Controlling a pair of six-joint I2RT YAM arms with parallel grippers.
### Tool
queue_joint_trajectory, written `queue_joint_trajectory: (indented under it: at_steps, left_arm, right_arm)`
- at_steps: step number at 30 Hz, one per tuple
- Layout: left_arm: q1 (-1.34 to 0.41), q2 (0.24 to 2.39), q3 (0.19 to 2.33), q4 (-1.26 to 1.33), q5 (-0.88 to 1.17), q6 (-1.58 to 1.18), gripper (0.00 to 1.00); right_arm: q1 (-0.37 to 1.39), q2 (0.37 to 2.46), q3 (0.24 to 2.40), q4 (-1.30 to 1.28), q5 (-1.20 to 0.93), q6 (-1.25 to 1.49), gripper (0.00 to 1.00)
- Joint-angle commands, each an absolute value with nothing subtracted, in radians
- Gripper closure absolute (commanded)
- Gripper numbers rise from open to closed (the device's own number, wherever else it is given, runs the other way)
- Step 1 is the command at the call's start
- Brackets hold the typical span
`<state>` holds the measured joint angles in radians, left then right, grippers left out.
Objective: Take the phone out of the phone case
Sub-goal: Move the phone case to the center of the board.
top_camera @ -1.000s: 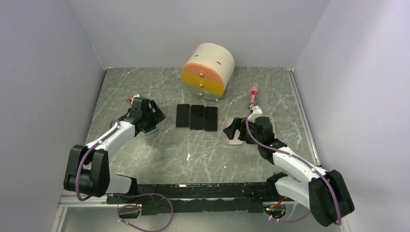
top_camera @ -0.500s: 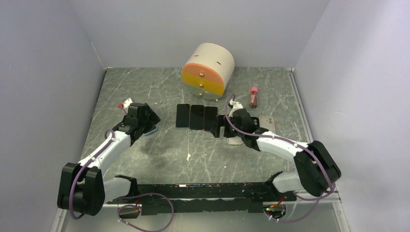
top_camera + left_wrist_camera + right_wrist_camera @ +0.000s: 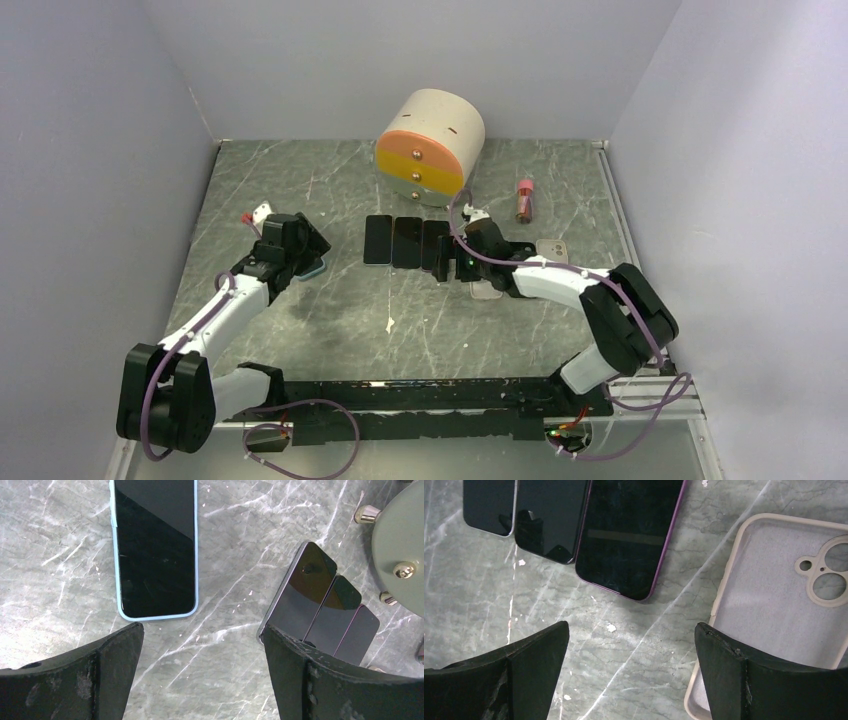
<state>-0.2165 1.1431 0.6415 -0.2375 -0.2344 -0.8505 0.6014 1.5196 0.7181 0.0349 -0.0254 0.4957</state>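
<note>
A phone in a light-blue phone case lies flat, screen up, on the marble table. In the left wrist view it sits just ahead of my left gripper, which is open and holds nothing. From above, the left gripper covers most of that phone. My right gripper is open over bare table, between a purple bare phone and an empty beige case. In the top view the right gripper hangs at the row's right end.
Three bare phones lie side by side mid-table. A round drawer unit stands behind them. A red-capped bottle and a second empty case lie at the right, and another empty case sits under the right arm.
My right arm has swung left, from over the empty beige case to the right end of the phone row. The left gripper has opened a little wider and shifted slightly.
</note>
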Motion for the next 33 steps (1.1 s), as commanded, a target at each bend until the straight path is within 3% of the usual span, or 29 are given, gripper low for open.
queue_joint_trajectory:
  at_steps: [1, 22, 33]
  left_arm:
    - [-0.212, 1.130, 0.637, -0.193, -0.239, -0.828, 0.06]
    - [-0.213, 1.146, 0.647, -0.197, -0.227, -0.825, 0.06]
    - [-0.211, 1.184, 0.682, -0.248, -0.263, -0.851, 0.06]
  right_arm:
    - [0.607, 1.535, 0.761, 0.005, 0.039, 0.503, 0.01]
    - [0.587, 1.482, 0.713, -0.058, 0.286, 0.564, 0.01]
    - [0.549, 1.397, 0.671, 0.020, 0.156, 0.524, 0.01]
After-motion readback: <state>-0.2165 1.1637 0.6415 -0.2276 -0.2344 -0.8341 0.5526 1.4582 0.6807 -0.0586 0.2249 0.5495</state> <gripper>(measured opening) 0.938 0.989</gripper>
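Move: The pale phone case is about 7 cm to my right hand's right and 3 cm farther out, a couple of centimetres below it. The black case lies right beside it, some 14 cm to the right of my right hand and 3 cm ahead; the purple-edged phone is about 10 cm ahead and 5 cm to the left. From my idle left hand, the pale case lies roughly 33 cm to the right and 1 cm ahead, 7 cm lower. With its fingers still wide open, I sweep my right hand about 6 cm to the right, away from the row of phones, sinking 1 cm early on. The outer side of the right fingertip bears on the pale case's left edge, pushing it along the table into the black case, while the wrist turns some 15 degrees clockwise and rolls its left side down a little. ##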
